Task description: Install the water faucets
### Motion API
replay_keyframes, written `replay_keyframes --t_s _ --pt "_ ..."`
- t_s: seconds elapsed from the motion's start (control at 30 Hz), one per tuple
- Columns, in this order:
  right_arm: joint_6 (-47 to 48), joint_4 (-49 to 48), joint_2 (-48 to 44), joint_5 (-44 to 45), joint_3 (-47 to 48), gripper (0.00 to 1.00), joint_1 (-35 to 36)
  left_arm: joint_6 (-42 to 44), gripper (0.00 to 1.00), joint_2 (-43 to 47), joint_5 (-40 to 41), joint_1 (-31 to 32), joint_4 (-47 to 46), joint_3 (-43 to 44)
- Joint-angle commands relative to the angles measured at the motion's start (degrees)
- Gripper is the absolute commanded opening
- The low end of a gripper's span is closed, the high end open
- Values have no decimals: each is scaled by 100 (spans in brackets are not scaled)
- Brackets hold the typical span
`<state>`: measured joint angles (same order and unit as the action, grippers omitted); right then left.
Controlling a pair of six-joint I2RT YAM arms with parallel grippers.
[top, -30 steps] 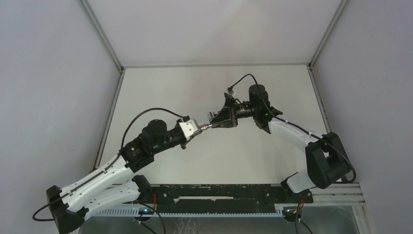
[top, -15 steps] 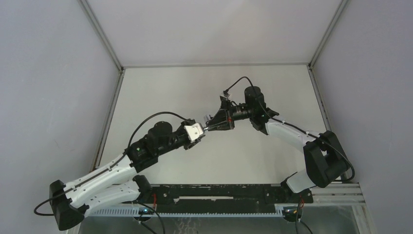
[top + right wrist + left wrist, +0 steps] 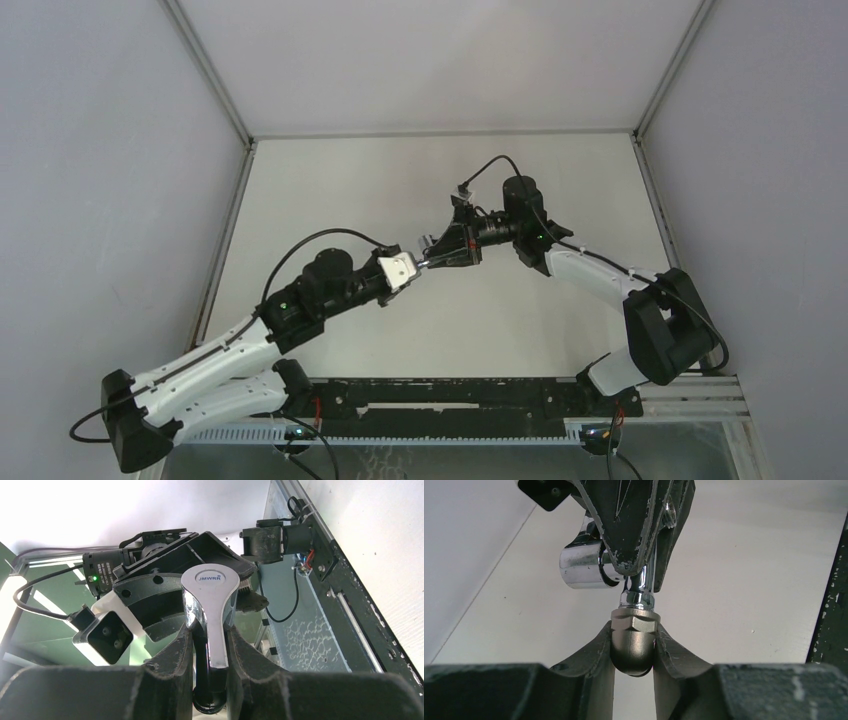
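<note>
Above the middle of the table [image 3: 330, 180] both grippers meet at the water faucets. My right gripper [image 3: 210, 632] is shut on a chrome faucet [image 3: 210, 587] with a flat lever marked JMWRR. A stubby dull-silver domed piece [image 3: 634, 645] sits on the end of the faucet's shiny stem [image 3: 638, 592]. The left gripper [image 3: 634, 630] is shut on that dome, a finger pressed against each side. In the left wrist view the right gripper's fingers [image 3: 629, 525] come down from the top beside the chrome spout [image 3: 584, 570]. From above, the left gripper [image 3: 416, 263] and right gripper [image 3: 434, 250] stand tip to tip.
Grey walls enclose the white table on the left, right and back. A black rail [image 3: 450, 395] runs along the near edge between the arm bases. The left arm's wrist camera [image 3: 105, 635] sits close in front of the right gripper.
Both grippers, still joined at the faucet, have shifted slightly toward the bases, and the left arm's elbow has moved right. Almost nothing differs over the last half second.
</note>
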<state>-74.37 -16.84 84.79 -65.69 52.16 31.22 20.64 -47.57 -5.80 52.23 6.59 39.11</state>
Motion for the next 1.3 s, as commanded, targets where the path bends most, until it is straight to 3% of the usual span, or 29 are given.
replay_keyframes --t_s 0.0,0.17,0.33,0.5,0.6,0.73,0.87,1.03,1.27 --pt "-438 -230 -56 238 255 0 51 295 0 -138 -322 61 35 152" --pt "-974 45 105 339 224 0 -30 422 0 -62 -155 129 -235 -49" --pt "-1510 -76 215 361 -35 0 -131 1415 0 114 1179 621 -405 -330" --pt "-1812 -299 333 386 -109 26 -132 1718 0 216 1508 843 -619 -560" --pt "-1746 -328 345 394 -145 43 -151 1469 0 306 1317 837 -624 -591" --pt "-1440 -103 240 421 -224 58 -194 1091 0 388 1057 736 -633 -642" --pt "-984 365 116 499 -221 60 -204 496 0 457 641 386 -633 -625" --pt "-79 1175 -232 476 -222 62 -378 -595 0 315 -427 -581 -284 -205" --pt "1478 1303 -1312 -432 -135 62 -1308 -1933 0 197 -2088 -1503 62 264"
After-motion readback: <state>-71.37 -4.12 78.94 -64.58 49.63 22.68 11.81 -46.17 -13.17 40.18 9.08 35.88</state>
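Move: The left fingers hold the hex fitting on the faucet's foot. From that hand the faucet body runs out to some 5 cm right, 2 cm ahead and 1 cm higher, where the right fingers are still closed on it. From the right hand the fitting lies about 5 cm left, 2 cm back and 1 cm lower, and the lever drum about 3 cm ahead and 2 cm left, roughly level. With the right pads clamping the faucet body and the left pads the hex fitting, the hands sink together and twist against each other, each rolling some 15 degrees clockwise seen from behind itself. The right fingers then open, let go of the faucet and draw off right. The left keeps its grip, sinks about 3 cm in all, and finally swings left and forward, rolling back past its starting angle. ##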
